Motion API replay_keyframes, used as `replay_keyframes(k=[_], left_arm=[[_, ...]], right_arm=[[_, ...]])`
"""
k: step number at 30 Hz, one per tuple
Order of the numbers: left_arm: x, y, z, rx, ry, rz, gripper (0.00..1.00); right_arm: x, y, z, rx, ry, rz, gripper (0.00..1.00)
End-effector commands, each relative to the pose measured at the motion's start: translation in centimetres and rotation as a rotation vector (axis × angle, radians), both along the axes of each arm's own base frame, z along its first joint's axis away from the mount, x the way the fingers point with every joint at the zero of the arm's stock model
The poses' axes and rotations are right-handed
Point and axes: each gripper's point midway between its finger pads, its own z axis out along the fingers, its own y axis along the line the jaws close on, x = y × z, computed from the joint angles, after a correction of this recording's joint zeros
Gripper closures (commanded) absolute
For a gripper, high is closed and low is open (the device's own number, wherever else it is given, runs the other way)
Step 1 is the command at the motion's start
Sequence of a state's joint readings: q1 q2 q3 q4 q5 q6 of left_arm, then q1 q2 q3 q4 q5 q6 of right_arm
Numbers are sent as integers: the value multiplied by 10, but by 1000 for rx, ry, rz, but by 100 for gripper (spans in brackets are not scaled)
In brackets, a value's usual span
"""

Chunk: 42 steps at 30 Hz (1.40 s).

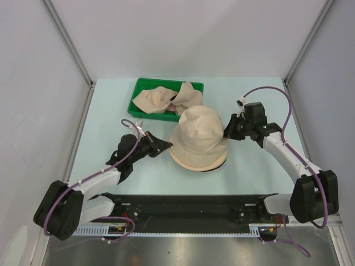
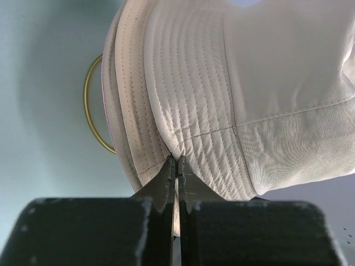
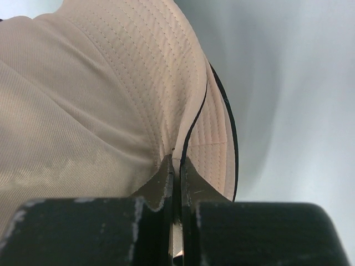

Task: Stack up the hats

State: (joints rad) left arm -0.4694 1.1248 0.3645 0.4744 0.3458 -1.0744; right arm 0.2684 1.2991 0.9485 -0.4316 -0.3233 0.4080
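Note:
A beige brimmed hat (image 1: 198,136) is held crown up above the middle of the table, over another brim (image 1: 191,163) that shows beneath it. My left gripper (image 1: 166,146) is shut on the top hat's left brim (image 2: 183,111), with fabric pinched between the closed jaws (image 2: 177,159). My right gripper (image 1: 226,133) is shut on the right brim (image 3: 166,83), the fold caught at the fingertips (image 3: 177,159). A lower brim with a black edge (image 3: 222,144) lies beneath it. More crumpled beige hats (image 1: 166,100) lie in the green tray (image 1: 138,88).
A gold wire ring (image 2: 89,111) peeks out from under the hats on the left side. The green tray stands at the back of the pale table (image 1: 105,144), just behind the middle hat. White walls enclose the table on three sides.

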Motion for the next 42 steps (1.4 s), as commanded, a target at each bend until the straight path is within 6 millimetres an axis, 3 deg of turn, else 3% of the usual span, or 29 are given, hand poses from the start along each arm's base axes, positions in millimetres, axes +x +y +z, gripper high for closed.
replay_keyframes(k=[1,8,13,19,24,29,31,33,37,42], left_arm=[[-2,2,3,-25,-12,28,100],[-2,10,-48,152,112,28,100],[-2,11,-71,233,157,3,100],[-2,14,-97,355,217,-28,100],[2,9,-106,423,229,-55,100],[11,-4,-106,470,223,-95,100],[15,-11,-101,468,206,-109,100],[23,-18,-95,461,187,-115,100],[36,-36,-77,427,118,-143,100],[45,-58,-52,386,25,-208,100]], right_arm=[[-26,-3,2,-32,76,12,100],[-51,-19,-41,-122,219,-2,100],[-69,-38,-68,-234,317,-11,100],[-98,-45,-106,-328,475,1,100],[-109,-41,-117,-387,507,25,100],[-107,-41,-110,-387,478,16,100],[-104,-45,-102,-388,441,0,80],[-106,-51,-96,-392,433,-21,50],[-100,-68,-84,-367,425,-118,29],[-73,-75,-37,-236,322,-223,22]])
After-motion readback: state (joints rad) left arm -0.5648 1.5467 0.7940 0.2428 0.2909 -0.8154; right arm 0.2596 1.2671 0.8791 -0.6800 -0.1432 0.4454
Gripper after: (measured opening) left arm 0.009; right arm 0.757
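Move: The left hand has the near-left brim of the stacked hats pinched; the stack's middle is about 12 cm to its right, 3 cm ahead and 3 cm lower. Ahead of that hand sits the green bin, roughly 23 cm out and 1 cm to its left, with a folded hat at the bin's right end, some 23 cm out and 7 cm to the right. From the right hand, holding the opposite brim, the stack's middle is about 12 cm left, 1 cm back and 3 cm lower. Keeping the brim pinched, the left hand draws the hat forward and to the right about 6 cm each, sinking 3 cm and rolling its left side up some 15 degrees. The right hand, still gripping its side, works the brim down and slightly back, then opens wide, lets go and slips off back and to the right. ##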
